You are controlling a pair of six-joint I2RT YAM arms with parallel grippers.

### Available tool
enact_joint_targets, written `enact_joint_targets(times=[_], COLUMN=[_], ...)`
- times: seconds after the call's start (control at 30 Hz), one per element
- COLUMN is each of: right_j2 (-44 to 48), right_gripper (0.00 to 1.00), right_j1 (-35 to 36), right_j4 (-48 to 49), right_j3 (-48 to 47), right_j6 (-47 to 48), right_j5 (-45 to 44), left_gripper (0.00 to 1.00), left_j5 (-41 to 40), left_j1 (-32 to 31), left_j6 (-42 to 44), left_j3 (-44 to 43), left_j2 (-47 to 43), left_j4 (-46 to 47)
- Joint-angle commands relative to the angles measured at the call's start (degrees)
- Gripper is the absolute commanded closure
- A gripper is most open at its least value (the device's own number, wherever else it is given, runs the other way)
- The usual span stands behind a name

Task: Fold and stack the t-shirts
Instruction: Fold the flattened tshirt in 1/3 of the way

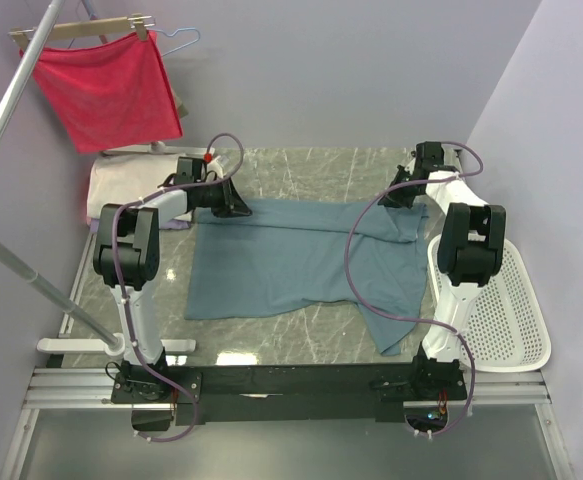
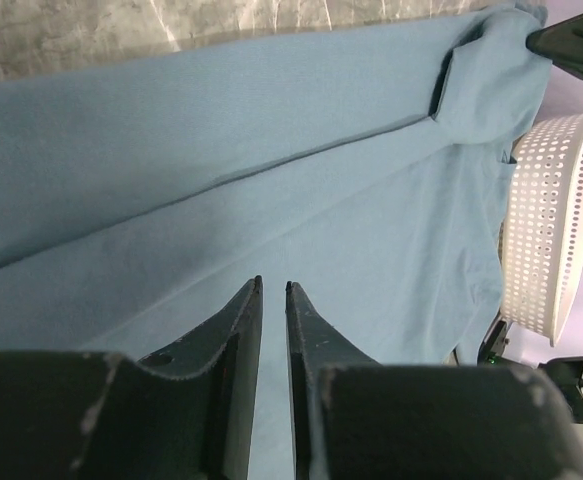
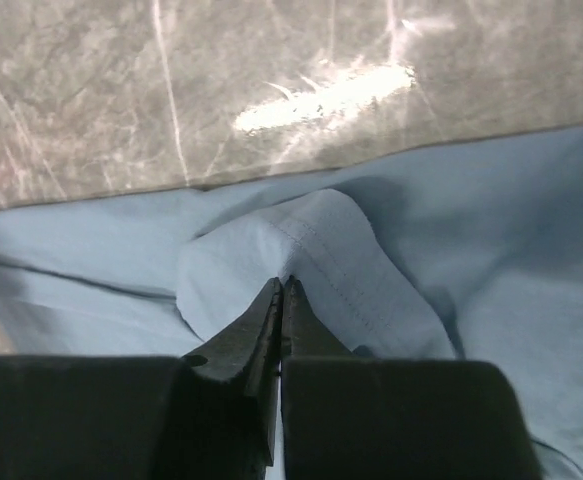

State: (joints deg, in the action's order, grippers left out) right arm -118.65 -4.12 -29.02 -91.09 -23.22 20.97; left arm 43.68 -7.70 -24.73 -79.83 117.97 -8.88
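Observation:
A dusty teal-blue t-shirt (image 1: 301, 260) lies spread on the marble table, with one part trailing toward the front right. My left gripper (image 1: 237, 204) is at its far left edge. In the left wrist view the left gripper (image 2: 273, 285) is low over the blue cloth (image 2: 271, 150), and a narrow slit shows between its fingers. My right gripper (image 1: 399, 197) is at the shirt's far right corner. Seen from the right wrist, the right gripper (image 3: 282, 282) is shut on a raised, stitched fold of the shirt (image 3: 321, 250). A cream-white folded tee (image 1: 111, 185) lies at the back left.
A white perforated basket (image 1: 511, 310) stands at the table's right edge, also visible as the basket (image 2: 546, 220) from the left wrist. A red cloth (image 1: 106, 90) hangs on a wooden hanger at the back left. A metal rack pole (image 1: 11, 100) slants along the left side.

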Motion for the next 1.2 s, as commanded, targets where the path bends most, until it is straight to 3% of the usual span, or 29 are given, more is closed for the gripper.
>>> enact_joint_targets(times=[0.0,0.13,0.27,0.33,0.43,0.47,0.57,0.67,0.83,1.17], right_j2=[5.0,11.1,19.2,22.4,27.4,28.8,34.4,37.8,37.9,21.4], right_gripper=[1.00,1.00,1.00,0.91,0.85,0.61,0.35,0.23,0.20,0.22], right_j1=[-0.5,0.9,6.7,12.0,17.7,18.4,18.5,18.3,15.8,11.8], right_j4=[3.0,2.1,-1.0,-5.8,-7.1,-7.1,-8.4,-9.6,-6.3,-3.4], right_j3=[2.4,7.1,15.2,18.7,26.3,28.3,32.9,31.4,27.6,18.0], right_j6=[0.8,1.3,4.8,6.0,5.7,4.3,1.8,-0.1,-2.7,-0.3], right_j5=[3.3,3.2,-0.5,-3.5,-7.0,-7.3,-12.5,-23.1,-27.4,-16.6], left_gripper=[0.80,0.80,0.80,0.80,0.82,0.82,0.82,0.78,0.77,0.78], left_j5=[1.7,1.5,1.3,1.1,1.2,1.2,1.0,0.8,1.2,1.1], left_j1=[-0.6,-1.0,-1.3,-1.3,-1.5,-1.6,-1.6,-1.6,-1.6,-1.6], left_j6=[0.5,0.0,-0.7,-1.0,-1.4,-1.6,-2.0,-2.0,-2.4,-1.2], left_j3=[-0.9,-0.4,1.0,1.5,2.6,3.2,4.2,4.2,4.2,3.5], left_j2=[0.1,0.0,-0.5,-0.5,-0.1,0.0,-0.1,-0.4,-0.8,-0.7], left_j4=[1.9,2.4,4.0,4.5,5.5,5.9,6.6,6.6,6.9,5.8])
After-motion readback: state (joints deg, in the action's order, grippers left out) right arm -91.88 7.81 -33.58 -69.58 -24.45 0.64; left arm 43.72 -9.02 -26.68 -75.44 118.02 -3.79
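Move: Already pinched in the right hand's fingers is the folded-in sleeve. The open shirt body it goes to lies about 17 cm back and 11 cm to the left, at much the same height. The folded strip's middle is some 22 cm left and 2 cm back, the loose lower sleeve 29 cm back and 4 cm left, the basket 24 cm back and 20 cm right. From the left hand, that shirt body spot is roughly 15 cm back and 29 cm to the right. Drawing the pinched sleeve back towards the base and left, the right hand lifts about 3 cm on the way, sweeps some 20 cm back over the shirt body while turning counter-clockwise, then dips, opens wide and lets go. It backs off empty to the right and forward, rising as it turns back clockwise. The left hand eases some 2 cm down and back over the folded strip. ##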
